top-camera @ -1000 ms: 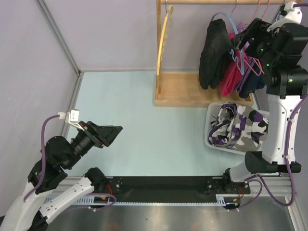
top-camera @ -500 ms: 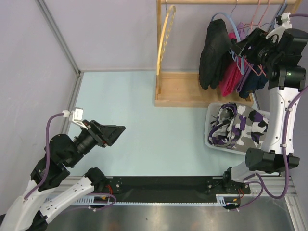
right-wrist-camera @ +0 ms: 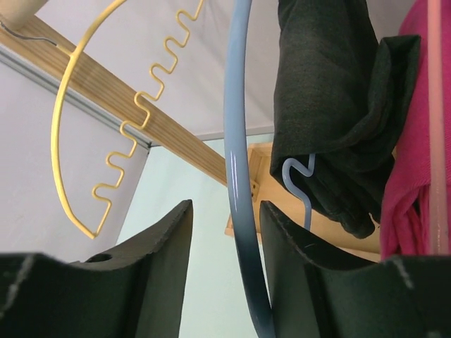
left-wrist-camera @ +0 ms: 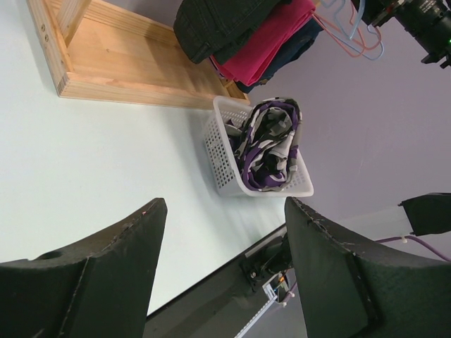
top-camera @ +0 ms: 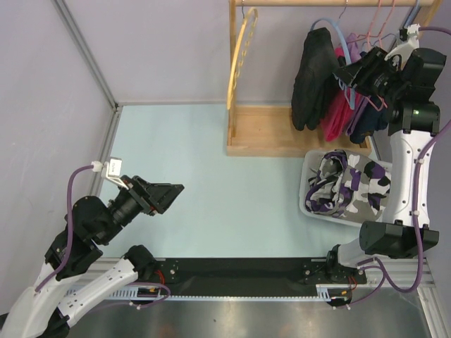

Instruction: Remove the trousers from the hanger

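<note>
Black trousers [top-camera: 313, 77] hang folded over a light-blue hanger [top-camera: 325, 24] on the wooden rail at the back right. In the right wrist view the same trousers [right-wrist-camera: 331, 105] fill the upper right. The hanger's blue bar [right-wrist-camera: 237, 141] runs down between the jaws of my right gripper [right-wrist-camera: 224, 205]. That bar lies against the right finger, with a gap on the left side, so the jaws are not clamped. My right gripper [top-camera: 347, 72] is raised beside the clothes. My left gripper [top-camera: 169, 191] hovers open and empty over the left of the table, also open in the left wrist view [left-wrist-camera: 225, 204].
A pink garment [top-camera: 338, 109] and a dark blue one [top-camera: 366, 120] hang right of the trousers. An empty yellow hanger [top-camera: 239, 56] hangs at the rack's left post. Below stands the wooden rack base [top-camera: 268, 134] and a white basket [top-camera: 309, 176] holding camouflage cloth [top-camera: 349, 183].
My right gripper has moved down beside the clothes, and its jaws have narrowed around the blue hanger's bar. The left arm shifted slightly, then stayed still.
</note>
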Available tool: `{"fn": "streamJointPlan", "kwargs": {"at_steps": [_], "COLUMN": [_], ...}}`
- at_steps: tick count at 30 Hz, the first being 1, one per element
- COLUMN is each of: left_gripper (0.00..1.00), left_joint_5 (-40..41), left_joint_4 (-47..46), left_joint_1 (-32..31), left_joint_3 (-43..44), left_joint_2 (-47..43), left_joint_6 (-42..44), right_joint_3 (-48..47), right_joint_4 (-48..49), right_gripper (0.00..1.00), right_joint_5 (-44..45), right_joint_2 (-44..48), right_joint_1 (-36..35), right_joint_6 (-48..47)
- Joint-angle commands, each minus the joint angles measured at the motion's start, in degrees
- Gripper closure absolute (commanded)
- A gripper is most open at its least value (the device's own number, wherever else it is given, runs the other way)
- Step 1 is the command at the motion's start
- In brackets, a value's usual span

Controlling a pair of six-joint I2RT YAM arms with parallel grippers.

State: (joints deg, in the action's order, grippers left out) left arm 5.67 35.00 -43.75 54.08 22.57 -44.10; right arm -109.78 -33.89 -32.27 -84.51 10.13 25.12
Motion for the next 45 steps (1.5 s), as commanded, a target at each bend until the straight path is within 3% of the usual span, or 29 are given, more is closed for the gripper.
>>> {"fn": "streamJointPlan", "kwargs": {"at_steps": [1, 5, 13, 16, 20, 28, 38, 45], "left_gripper": [0.27, 0.27, 0.27, 0.27, 0.27, 0.27, 0.26, 0.26], "left_joint_5": [-1.10, -1.28, -1.89, -1.80, -1.89, -3.47, -2.34, -2.07], "left_joint_4": [-1.96, -2.13, -2.48, -2.48, -1.96, -2.04, -0.11, 1.21], "left_joint_1": [0.15, 0.15, 0.15, 0.15, 0.15, 0.15, 0.15, 0.15], "left_joint_3": [-0.38, -0.12, 0.14, 0.49, 1.37, 1.02, 1.55, 2.69], "left_joint_2": [0.81, 0.99, 1.25, 1.08, 1.16, 0.90, -1.30, -1.65], "left_joint_6": [-0.73, -0.64, -0.73, -0.55, -0.55, -1.17, -0.29, 0.59], "right_joint_3": [0.18, 0.26, 4.48, 6.32, 8.96, 20.03, 26.10, 24.09], "right_joint_4": [4.09, 4.79, 12.34, 15.68, 19.90, 40.11, 53.30, 57.62], "right_gripper": [0.54, 0.66, 0.69, 0.79, 1.00, 1.00, 1.00, 1.00], "right_joint_5": [-1.39, -2.88, -8.42, -9.91, -10.35, -8.96, -0.08, 0.89], "right_joint_2": [2.68, 2.42, 1.72, 2.15, 3.65, 8.39, 10.85, 10.51], "right_joint_1": [0.33, 0.77, 0.86, 0.86, 0.68, -4.14, -7.75, -8.90], "right_joint_6": [0.98, 2.03, 7.39, 9.41, 11.26, 19.17, 23.56, 26.03]}}
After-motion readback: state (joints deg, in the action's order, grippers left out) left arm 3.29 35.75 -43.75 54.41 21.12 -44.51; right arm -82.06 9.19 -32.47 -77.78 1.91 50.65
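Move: The near arm of the blue hanger hangs between the right hand's open fingers, about 1 cm ahead and 1 cm left, level with it; its black trousers hang some 6 cm left, 6 cm ahead and 10 cm lower, the pink trousers about 2 cm right, 5 cm ahead and 13 cm lower. For the left hand, that hanger arm is roughly 27 cm ahead, 50 cm right and 11 cm up. The right hand pinches the blue hanger's near arm, then draws it about 5 cm left, rolling some 20 degrees. ##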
